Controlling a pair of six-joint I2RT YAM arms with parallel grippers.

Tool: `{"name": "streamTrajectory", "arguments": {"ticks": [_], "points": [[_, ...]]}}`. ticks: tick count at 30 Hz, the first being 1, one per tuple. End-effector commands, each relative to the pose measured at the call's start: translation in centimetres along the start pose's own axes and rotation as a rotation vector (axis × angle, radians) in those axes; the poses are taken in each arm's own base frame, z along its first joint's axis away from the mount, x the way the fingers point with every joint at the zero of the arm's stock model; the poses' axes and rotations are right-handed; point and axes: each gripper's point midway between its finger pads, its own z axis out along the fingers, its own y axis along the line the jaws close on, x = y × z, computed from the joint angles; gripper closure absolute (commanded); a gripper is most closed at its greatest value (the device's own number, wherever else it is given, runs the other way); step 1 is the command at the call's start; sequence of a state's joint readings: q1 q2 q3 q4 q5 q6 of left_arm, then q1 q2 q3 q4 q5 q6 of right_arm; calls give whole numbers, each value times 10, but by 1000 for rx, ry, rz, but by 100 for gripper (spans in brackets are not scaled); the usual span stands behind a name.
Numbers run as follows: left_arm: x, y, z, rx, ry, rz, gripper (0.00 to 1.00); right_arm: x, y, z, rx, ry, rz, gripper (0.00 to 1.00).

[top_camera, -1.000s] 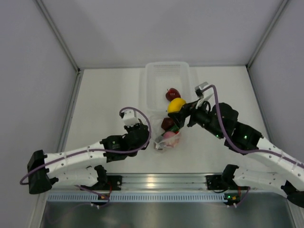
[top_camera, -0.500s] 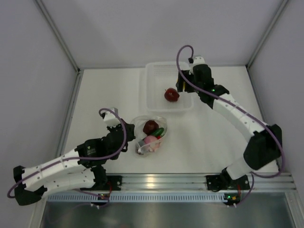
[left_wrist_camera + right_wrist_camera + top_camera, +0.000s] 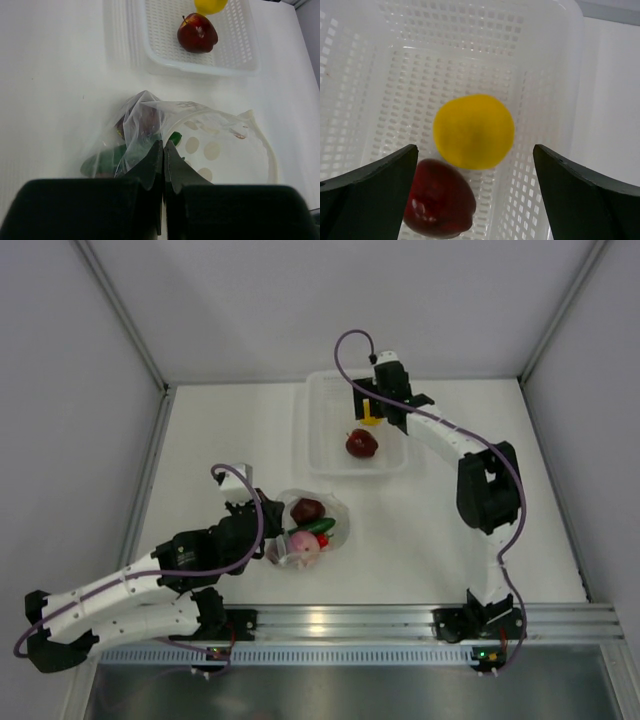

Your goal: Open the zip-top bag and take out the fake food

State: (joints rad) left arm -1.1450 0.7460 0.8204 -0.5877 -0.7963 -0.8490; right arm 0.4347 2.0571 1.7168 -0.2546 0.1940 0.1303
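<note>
The see-through polka-dot zip-top bag (image 3: 335,530) lies in mid-table with its mouth wide. My left gripper (image 3: 274,544) is shut on the bag's thin plastic (image 3: 145,125) at its left side. Inside it are fake food pieces: a dark red one (image 3: 308,509), a green cucumber (image 3: 320,526), a pinkish onion (image 3: 303,546). My right gripper (image 3: 374,412) hangs open over the white mesh basket (image 3: 310,435). The yellow pear (image 3: 473,131) sits below and between its fingers, touching neither. A dark red apple (image 3: 440,205) lies next to it.
The basket (image 3: 200,66) stands at the back of the table, just beyond the bag. Grey walls close in the table on the left, right and back. A metal rail with both arm bases runs along the near edge (image 3: 330,622).
My right arm swung from the bag to the basket with the yellow pear, then opened and let it go. My left arm drew the bag a little left.
</note>
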Motion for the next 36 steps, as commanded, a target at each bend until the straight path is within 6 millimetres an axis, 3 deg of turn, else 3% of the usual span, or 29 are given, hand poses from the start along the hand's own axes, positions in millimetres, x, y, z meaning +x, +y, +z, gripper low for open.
{"name": "streamTrajectory", "arguments": {"ticks": [1,5,9,13,17,21,25,30,36], "points": [[-12,-7,-5,27,-16,-30,100,-63,2,-31,-8,-152,21,1],[-15,-6,-4,14,-32,-54,100,-77,10,-70,-88,-203,105,1],[-15,-5,0,-18,-45,-84,100,-78,55,-144,-437,-218,146,2],[-14,-11,8,-43,-46,-101,100,-63,80,-208,-621,-217,241,18],[-11,-23,16,-43,-32,-51,100,-41,106,-266,-706,-229,246,23],[-7,-38,26,-10,-22,20,100,-18,143,-308,-751,-220,174,25],[-8,-37,31,-25,-49,6,100,-3,150,-327,-738,-236,160,24],[-3,-31,33,-47,-54,-24,100,14,129,-310,-587,-242,196,24],[19,-22,33,-38,-4,-23,100,18,139,-301,-587,-208,163,23]]}}
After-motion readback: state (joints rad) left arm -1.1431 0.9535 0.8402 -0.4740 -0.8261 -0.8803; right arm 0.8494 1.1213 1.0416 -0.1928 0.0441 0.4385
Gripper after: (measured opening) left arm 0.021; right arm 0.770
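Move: The food still in the open bag lies about 29 cm back from the right gripper, 15 cm to its left and 10 cm below. Its dark red piece sits some 3 cm farther out than that middle, its pink fruit 4 cm nearer the base and 2 cm farther left. The lemon, already let go, is just under the right fingers; the red apple is about 7 cm back and 2 cm left. From the left gripper, the food is 5 cm ahead, 2 cm right and 18 cm down. Lift the empty right gripper out of the bin and sweep it some 30 cm back towards the bag, rising and drifting left, then let it sink about 4 cm over the bag's right side; meanwhile roll its left side up some 30 degrees, swing it counter-clockwise and narrow the fingers to three quarters open. Keep the left fingers shut on the bag's rim and ease it about 4 cm right, forward and down. ##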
